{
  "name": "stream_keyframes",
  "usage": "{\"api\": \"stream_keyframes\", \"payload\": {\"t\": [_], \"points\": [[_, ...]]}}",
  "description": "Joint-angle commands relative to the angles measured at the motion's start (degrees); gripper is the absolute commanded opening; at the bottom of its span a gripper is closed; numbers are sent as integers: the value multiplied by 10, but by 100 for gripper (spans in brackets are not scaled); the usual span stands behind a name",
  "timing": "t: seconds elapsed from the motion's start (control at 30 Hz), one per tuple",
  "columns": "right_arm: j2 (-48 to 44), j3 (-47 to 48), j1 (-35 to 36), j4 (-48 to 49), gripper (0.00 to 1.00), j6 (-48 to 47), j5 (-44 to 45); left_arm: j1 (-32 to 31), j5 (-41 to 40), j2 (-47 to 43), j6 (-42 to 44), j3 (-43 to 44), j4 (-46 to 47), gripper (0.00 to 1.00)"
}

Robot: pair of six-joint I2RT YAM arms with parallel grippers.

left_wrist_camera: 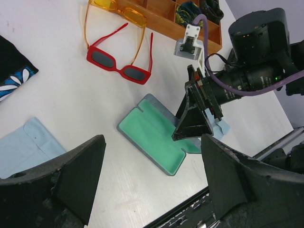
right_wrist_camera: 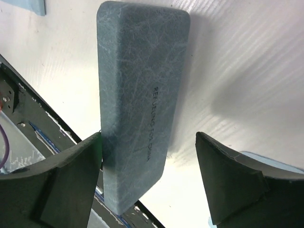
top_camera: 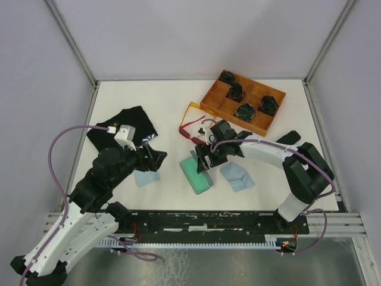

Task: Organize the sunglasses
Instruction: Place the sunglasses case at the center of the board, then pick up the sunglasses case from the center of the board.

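Note:
The red sunglasses [left_wrist_camera: 118, 64] lie open on the white table, half hidden behind the right wrist in the top view [top_camera: 189, 132]. The translucent orange sunglasses [left_wrist_camera: 116, 10] lie just beyond them against the tray [top_camera: 191, 111]. A grey-blue case [top_camera: 196, 173] lies open with its green lining [left_wrist_camera: 149, 133] facing up. My right gripper [top_camera: 205, 156] is open astride the case's far edge; its grey-blue outer face [right_wrist_camera: 137, 95] stands between the fingers, close against the left finger [right_wrist_camera: 71, 175]. My left gripper [left_wrist_camera: 151, 161] hangs open over bare table just short of the case, holding nothing.
An orange wooden tray [top_camera: 219, 104] with several dark coiled items stands at the back right. Light blue cloths lie left [top_camera: 146, 177] and right [top_camera: 238, 176] of the case. A black fabric piece [top_camera: 122, 124] lies at the back left. The black front rail [top_camera: 202, 219] runs close in front of the case.

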Motion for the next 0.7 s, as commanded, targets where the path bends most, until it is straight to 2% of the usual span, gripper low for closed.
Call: {"api": "stream_keyframes", "payload": {"t": [0.0, 0.37, 0.5, 0.67], "points": [[-52, 21, 6, -16, 84, -24, 49, 2, 7, 3, 29, 0, 12, 88], [-84, 49, 113, -87, 62, -56, 241, 2, 12, 4, 30, -1, 14, 88], [-81, 51, 125, -98, 51, -68, 257, 2, 12, 4, 30, -1, 14, 88], [-75, 57, 133, -107, 50, -82, 275, 2, 11, 3, 30, -1, 15, 88]]}}
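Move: The grey lid of the sunglasses case stands open between the right fingers, its middle about 1 cm back of the right hand point and 2 cm below. The green case tray lies some 3 cm back and 3 cm left, and the blue cloth about 4 cm back and 11 cm right; the red sunglasses are roughly 11 cm ahead and 2 cm left. From the left hand, the lid is about 13 cm right, 3 cm back and 18 cm lower. Lift the right gripper about 2 cm and draw it back a similar distance towards the near end of the open lid, keeping one finger on each side of the lid. Tip the wrist some 25 degrees on the way so the fingers point more steeply down and a little forward, and close them from nearly wide to about half open, stopping short of a grip. ##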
